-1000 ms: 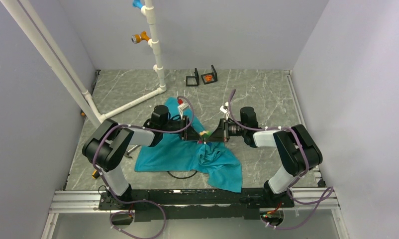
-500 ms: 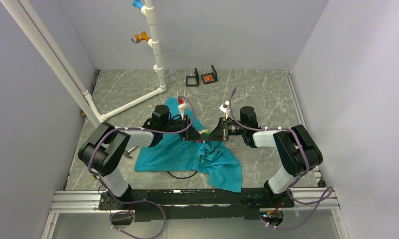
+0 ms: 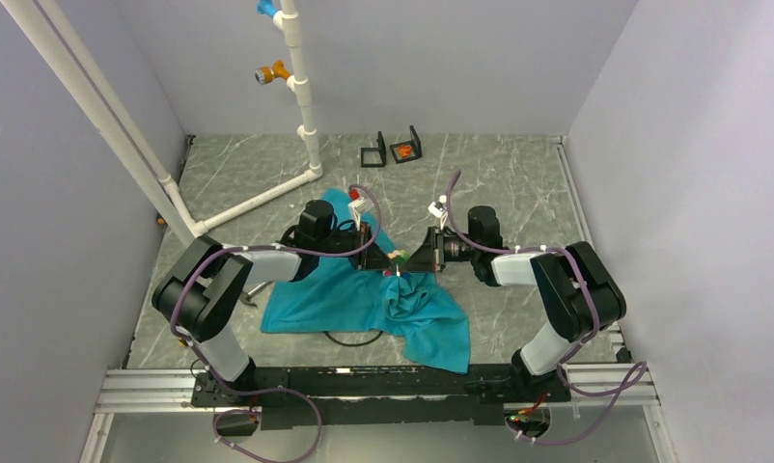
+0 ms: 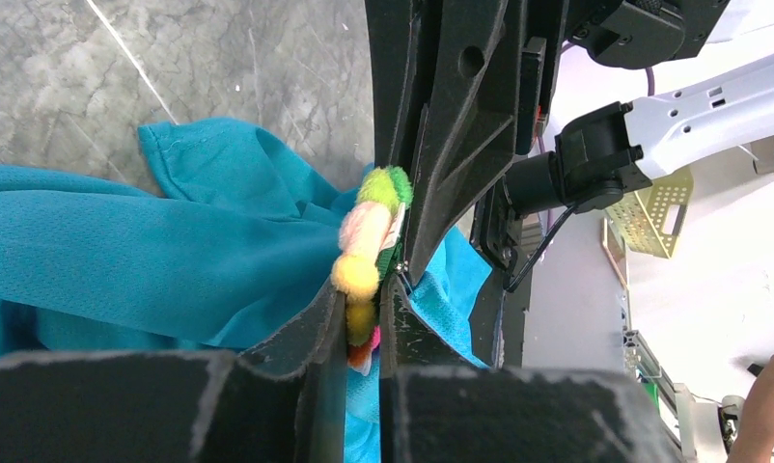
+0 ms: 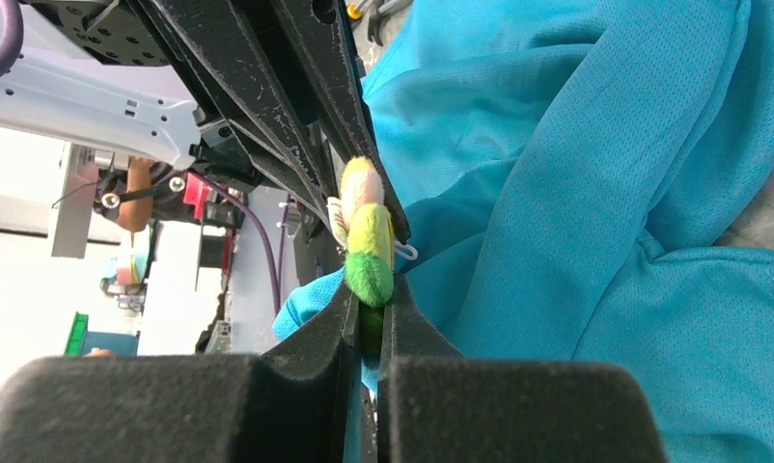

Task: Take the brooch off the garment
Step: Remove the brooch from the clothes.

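The teal garment [image 3: 354, 299] lies crumpled on the marble table between the arms, with one fold lifted. The brooch [image 3: 396, 258], a fuzzy strip of green, pink, yellow and orange, stands above that fold. My left gripper [image 3: 384, 261] comes in from the left and my right gripper [image 3: 408, 262] from the right, tip to tip. In the left wrist view the left gripper [image 4: 364, 301] is shut on the yellow-orange end of the brooch [image 4: 368, 230], with garment [image 4: 171, 241] behind it. In the right wrist view the right gripper [image 5: 369, 295] is shut on the green end of the brooch [image 5: 364, 236], beside the garment [image 5: 605, 193].
A white pipe frame [image 3: 304, 116] rises at the back left, with a slanted bar [image 3: 253, 201] along the table. Two small black stands [image 3: 391, 151] sit at the back. A black cable loop [image 3: 354, 339] pokes out under the garment's near edge.
My left gripper's jaws have closed onto the brooch, and the left arm has edged slightly toward it. The right gripper has kept its hold and not moved.
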Robot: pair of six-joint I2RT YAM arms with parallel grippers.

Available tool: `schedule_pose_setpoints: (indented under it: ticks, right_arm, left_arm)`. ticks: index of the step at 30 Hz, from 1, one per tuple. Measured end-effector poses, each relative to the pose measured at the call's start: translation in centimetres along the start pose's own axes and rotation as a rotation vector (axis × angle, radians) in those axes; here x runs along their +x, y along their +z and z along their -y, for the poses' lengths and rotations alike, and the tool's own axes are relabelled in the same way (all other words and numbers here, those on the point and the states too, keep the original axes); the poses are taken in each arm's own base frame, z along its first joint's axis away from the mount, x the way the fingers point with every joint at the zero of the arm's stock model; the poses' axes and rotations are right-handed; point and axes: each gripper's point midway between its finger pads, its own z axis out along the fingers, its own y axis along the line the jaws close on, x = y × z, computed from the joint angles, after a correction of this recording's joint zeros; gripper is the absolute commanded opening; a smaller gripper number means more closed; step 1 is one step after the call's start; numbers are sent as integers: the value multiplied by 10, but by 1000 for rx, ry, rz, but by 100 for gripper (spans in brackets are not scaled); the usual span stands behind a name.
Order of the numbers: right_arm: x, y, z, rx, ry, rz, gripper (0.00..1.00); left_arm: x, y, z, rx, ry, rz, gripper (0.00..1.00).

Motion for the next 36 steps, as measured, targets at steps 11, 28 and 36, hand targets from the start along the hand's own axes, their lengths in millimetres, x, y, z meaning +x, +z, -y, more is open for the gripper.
schedule_pose_setpoints:
  ticks: [11,28,36]
  right_arm:
    - [0,-1,0,-5,-9,6,0]
    - [0,-1,-16,-121,30,2,0]
    - [0,-2,-21,-142,36,-1,0]
  left_arm:
    - [-1,-5,0,14,9,3,34]
    - [-14,-10,18,101,28,47,44]
    - [-14,-10,17,97,25,46,42]
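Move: The brooch stands upright in the right hand's shut fingers, its middle about 2 cm to that hand's left and level with it. It is already between the left hand's nearly closed tips too, roughly 1 cm to that hand's right. From the left hand, the garment's bunched part lies some 6 cm back, 3 cm to the right and 9 cm below, and its flat part about 15 cm left, 7 cm back and 12 cm below. The left hand lets go of its pinch at the back of the brooch, spreading its fingers to a little under half open as it eases about 1 cm left, then rises some 2.5 cm with its tips tilting slightly up, still straddling the brooch. The right hand keeps the brooch pinched and lifts it about 2 cm while drawing back 1 cm towards the base, its fingertips also tipping up by 5 to 10 degrees. ##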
